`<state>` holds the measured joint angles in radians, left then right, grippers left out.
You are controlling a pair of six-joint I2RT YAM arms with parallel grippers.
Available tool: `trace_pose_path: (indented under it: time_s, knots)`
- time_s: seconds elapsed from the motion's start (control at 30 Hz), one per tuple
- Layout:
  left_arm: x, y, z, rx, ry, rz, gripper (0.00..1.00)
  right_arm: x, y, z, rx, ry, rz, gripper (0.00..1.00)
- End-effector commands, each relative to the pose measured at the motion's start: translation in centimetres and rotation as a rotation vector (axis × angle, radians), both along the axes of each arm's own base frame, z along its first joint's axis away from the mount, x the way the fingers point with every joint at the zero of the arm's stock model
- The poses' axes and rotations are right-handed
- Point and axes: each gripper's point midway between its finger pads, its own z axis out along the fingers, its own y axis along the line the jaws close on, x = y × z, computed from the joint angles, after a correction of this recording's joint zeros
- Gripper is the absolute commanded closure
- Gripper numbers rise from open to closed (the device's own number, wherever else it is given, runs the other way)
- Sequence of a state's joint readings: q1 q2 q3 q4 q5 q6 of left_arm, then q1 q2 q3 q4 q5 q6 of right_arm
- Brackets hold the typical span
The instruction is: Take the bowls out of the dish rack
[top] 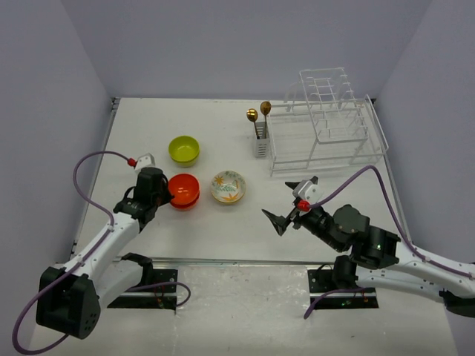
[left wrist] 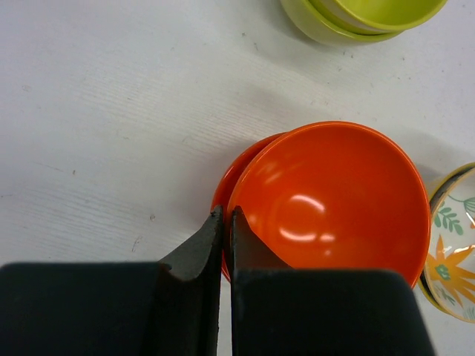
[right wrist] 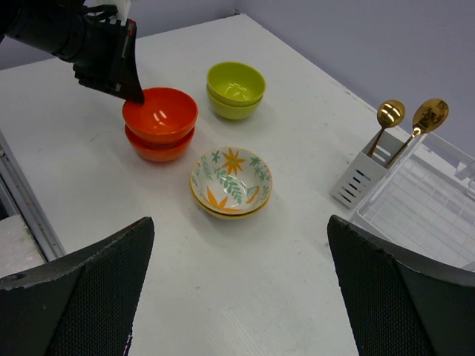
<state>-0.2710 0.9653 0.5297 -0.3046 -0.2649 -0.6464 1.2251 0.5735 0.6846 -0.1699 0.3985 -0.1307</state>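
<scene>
Two stacked orange bowls sit on the table left of centre. My left gripper is shut on the near rim of the upper orange bowl, one finger inside and one outside. Two stacked lime-green bowls stand behind them. Two stacked floral bowls stand to their right. The white wire dish rack stands at the back right with no bowl showing in it. My right gripper is open and empty, above the table near the floral bowls.
A white cutlery caddy with two gold spoons stands at the rack's left side. The table's metal front edge runs between the arm bases. Grey walls enclose the table on three sides.
</scene>
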Motion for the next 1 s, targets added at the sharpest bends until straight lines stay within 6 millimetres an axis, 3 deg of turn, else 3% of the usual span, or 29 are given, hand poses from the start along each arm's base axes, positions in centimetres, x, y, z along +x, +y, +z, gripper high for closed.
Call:
trace_pose_path:
  time_s: [0.0,0.57,0.63,0.67,0.7,0.77,0.87,0.97]
  knots:
    - [1.4,0.4,1.4,0.026,-0.062,0.025,0.99,-0.4,0.4,0.9,0.052,-0.004,0.024,0.01]
    - [1.5,-0.2,-0.4,0.010,-0.034,0.012,0.97,-1.0,0.9,0.8,0.058,0.005,0.065,0.01]
    - [1.6,-0.3,-0.1,0.004,-0.042,0.015,0.89,-0.8,0.6,1.0,0.072,0.001,0.048,0.01]
    - [1.6,-0.2,0.0,0.003,-0.047,0.018,0.83,-0.7,0.5,1.0,0.076,0.001,0.042,0.01]
    - [1.6,-0.2,0.1,0.004,-0.050,0.024,0.70,-0.5,0.3,1.1,0.085,-0.003,0.027,0.01]
    - [1.5,0.1,0.9,0.005,-0.067,0.036,0.61,-0.5,0.2,1.2,0.095,-0.006,0.021,0.01]
    - [1.5,0.1,2.5,-0.006,-0.104,0.037,0.52,-0.4,0.2,1.3,0.101,-0.007,0.019,0.01]
    - [1.1,0.0,4.6,-0.024,-0.142,0.023,0.30,-0.4,0.4,1.2,0.098,-0.002,0.019,0.01]
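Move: The upper red bowl is already pinched by its left rim, its middle about 6 cm to the left gripper's right and 1 cm ahead, a few centimetres lower. The lower red bowl, where it must seat, has its middle roughly 7 cm right, 1 ahead and 5 below. The green bowls stand about 19 cm ahead and 5 right, the floral bowls some 24 cm right and 3 ahead. From the right gripper the lower red bowl lies about 42 cm left, 13 ahead, 25 below. Lower the left gripper a little over 1 cm, still pinching the upper red bowl's left rim, to settle it into the lower one. Then open the fingers about two thirds to let go of the rim, easing barely forward, and lift about 2.5 cm from the low point, keeping the wrist almost unturned. ##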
